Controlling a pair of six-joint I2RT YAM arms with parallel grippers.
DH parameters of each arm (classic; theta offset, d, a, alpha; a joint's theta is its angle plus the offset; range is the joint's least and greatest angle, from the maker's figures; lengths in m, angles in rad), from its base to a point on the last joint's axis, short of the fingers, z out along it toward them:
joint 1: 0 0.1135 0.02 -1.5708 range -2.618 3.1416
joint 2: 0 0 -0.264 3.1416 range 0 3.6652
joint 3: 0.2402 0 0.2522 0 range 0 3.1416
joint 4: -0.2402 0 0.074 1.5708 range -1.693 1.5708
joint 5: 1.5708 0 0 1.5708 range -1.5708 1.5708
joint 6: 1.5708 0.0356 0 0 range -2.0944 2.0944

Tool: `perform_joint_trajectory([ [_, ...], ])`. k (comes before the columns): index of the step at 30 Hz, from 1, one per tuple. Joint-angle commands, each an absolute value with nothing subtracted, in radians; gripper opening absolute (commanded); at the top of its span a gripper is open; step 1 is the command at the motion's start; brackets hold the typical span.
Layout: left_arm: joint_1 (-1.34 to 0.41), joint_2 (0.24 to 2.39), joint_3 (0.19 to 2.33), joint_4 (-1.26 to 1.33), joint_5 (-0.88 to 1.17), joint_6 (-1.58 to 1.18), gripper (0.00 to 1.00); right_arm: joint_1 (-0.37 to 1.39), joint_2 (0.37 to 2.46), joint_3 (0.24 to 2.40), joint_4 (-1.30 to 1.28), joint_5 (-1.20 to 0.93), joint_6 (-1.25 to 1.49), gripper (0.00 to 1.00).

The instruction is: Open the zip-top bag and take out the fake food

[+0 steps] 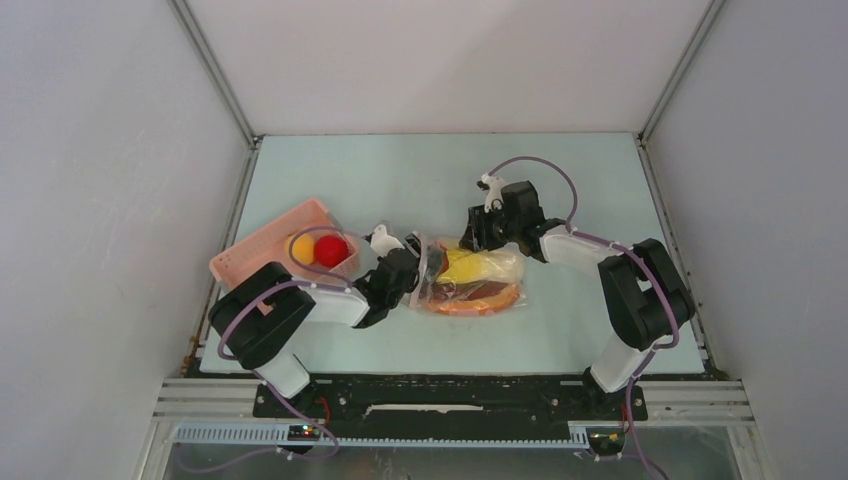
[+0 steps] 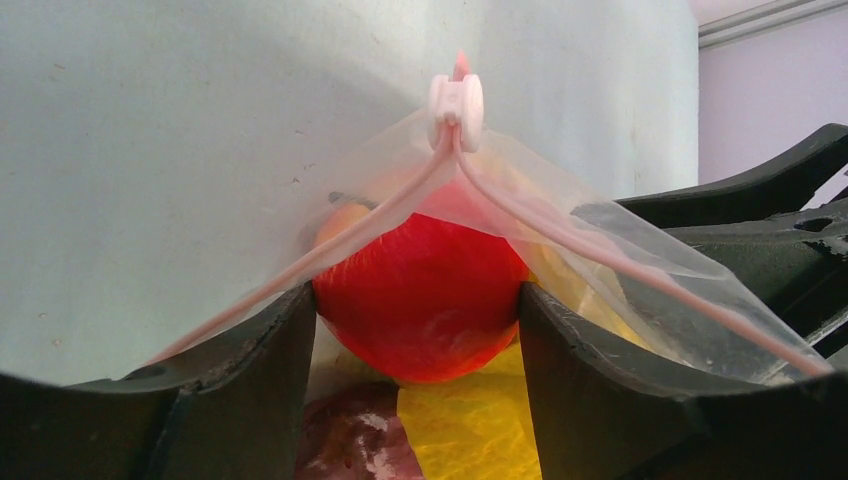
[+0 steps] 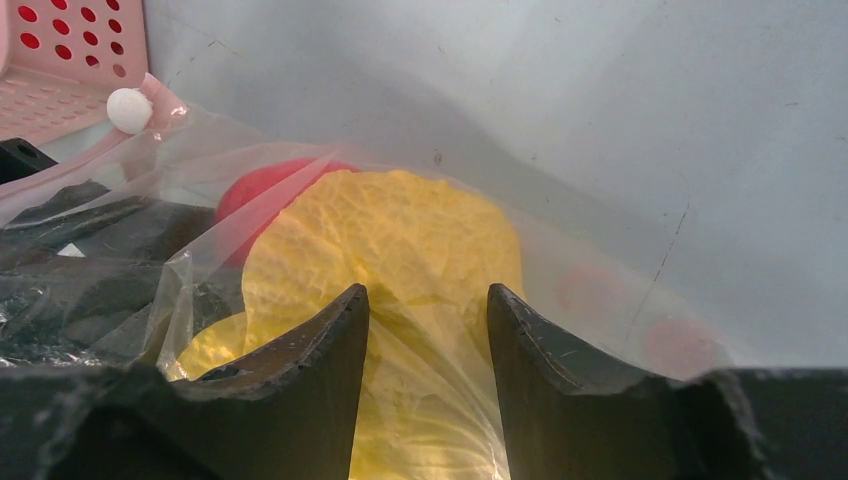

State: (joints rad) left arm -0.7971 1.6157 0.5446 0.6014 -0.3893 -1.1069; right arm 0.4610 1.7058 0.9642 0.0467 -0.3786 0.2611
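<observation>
The clear zip-top bag (image 1: 480,280) lies mid-table, its pinkish zip strip spread apart below the white slider (image 2: 456,100). My left gripper (image 1: 418,268) reaches into the bag's mouth. In the left wrist view the left gripper (image 2: 415,300) is shut on a red round fruit (image 2: 420,250), with both fingers touching it. A larger yellow piece (image 2: 470,430) and a dark reddish piece (image 2: 350,440) lie below. My right gripper (image 1: 468,238) is at the bag's far side. In its wrist view the right gripper (image 3: 425,300) pinches the bag's plastic over the yellow piece (image 3: 400,225).
A pink perforated basket (image 1: 262,255) stands left of the bag, holding an orange-yellow round fruit (image 1: 302,247) and a red round fruit (image 1: 332,250). The basket's corner (image 3: 70,60) shows in the right wrist view. White walls enclose the table on three sides.
</observation>
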Motion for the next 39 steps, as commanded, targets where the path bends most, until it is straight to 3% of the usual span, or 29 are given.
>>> perform_joint_trajectory([
  [1,-0.790,1.562,0.554,0.531,-0.421,-1.097,0.49,0.464,1.727,0.971,0.065,-0.395,0.255,0.50],
  [6,-0.791,1.466,0.549,0.393,-0.444,-1.047,0.38,0.463,1.731,0.971,0.059,-0.378,0.254,0.50],
  [11,-0.791,1.357,0.520,0.275,-0.450,-0.991,0.35,0.460,1.736,0.971,0.059,-0.367,0.253,0.50],
  [22,-0.791,1.050,0.472,-0.077,-0.381,-0.855,0.35,0.455,1.747,0.971,0.066,-0.366,0.260,0.50],
  [30,-0.775,0.746,0.537,-0.414,-0.459,-0.788,0.36,0.455,1.748,0.966,0.076,-0.371,0.264,0.50],
  [37,-0.717,0.663,0.637,-0.547,-0.439,-0.721,0.38,0.453,1.751,0.966,0.077,-0.376,0.263,0.50],
  [39,-0.714,0.676,0.641,-0.541,-0.397,-0.715,0.43,0.453,1.750,0.966,0.076,-0.377,0.262,0.50],
])
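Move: The left fingers already pinch the red food inside the bag mouth, whose pink rim is about 3 cm to their left and 2 cm back. The basket's middle is roughly 29 cm left, 1 cm ahead and 2 cm lower; inside the bag the yellow cabbage lies about 9 cm right, 1 cm back. From the right hand, the cabbage is about 3 cm right, 4 cm back and 3 cm below, and the basket some 37 cm left, 2 cm back. The left hand keeps its pinch on the red food at first and draws left, back and up from the bag mouth towards the basket, some 14 cm leftward in all with about 9 cm each of retreat and rise, its left side rolling up about 20 degrees; near the end its fingers close in a snap and are left empty above the red food. Meanwhile the right hand stays with its half-open fingers at the bag over the cabbage, sinking only about 1 cm. ##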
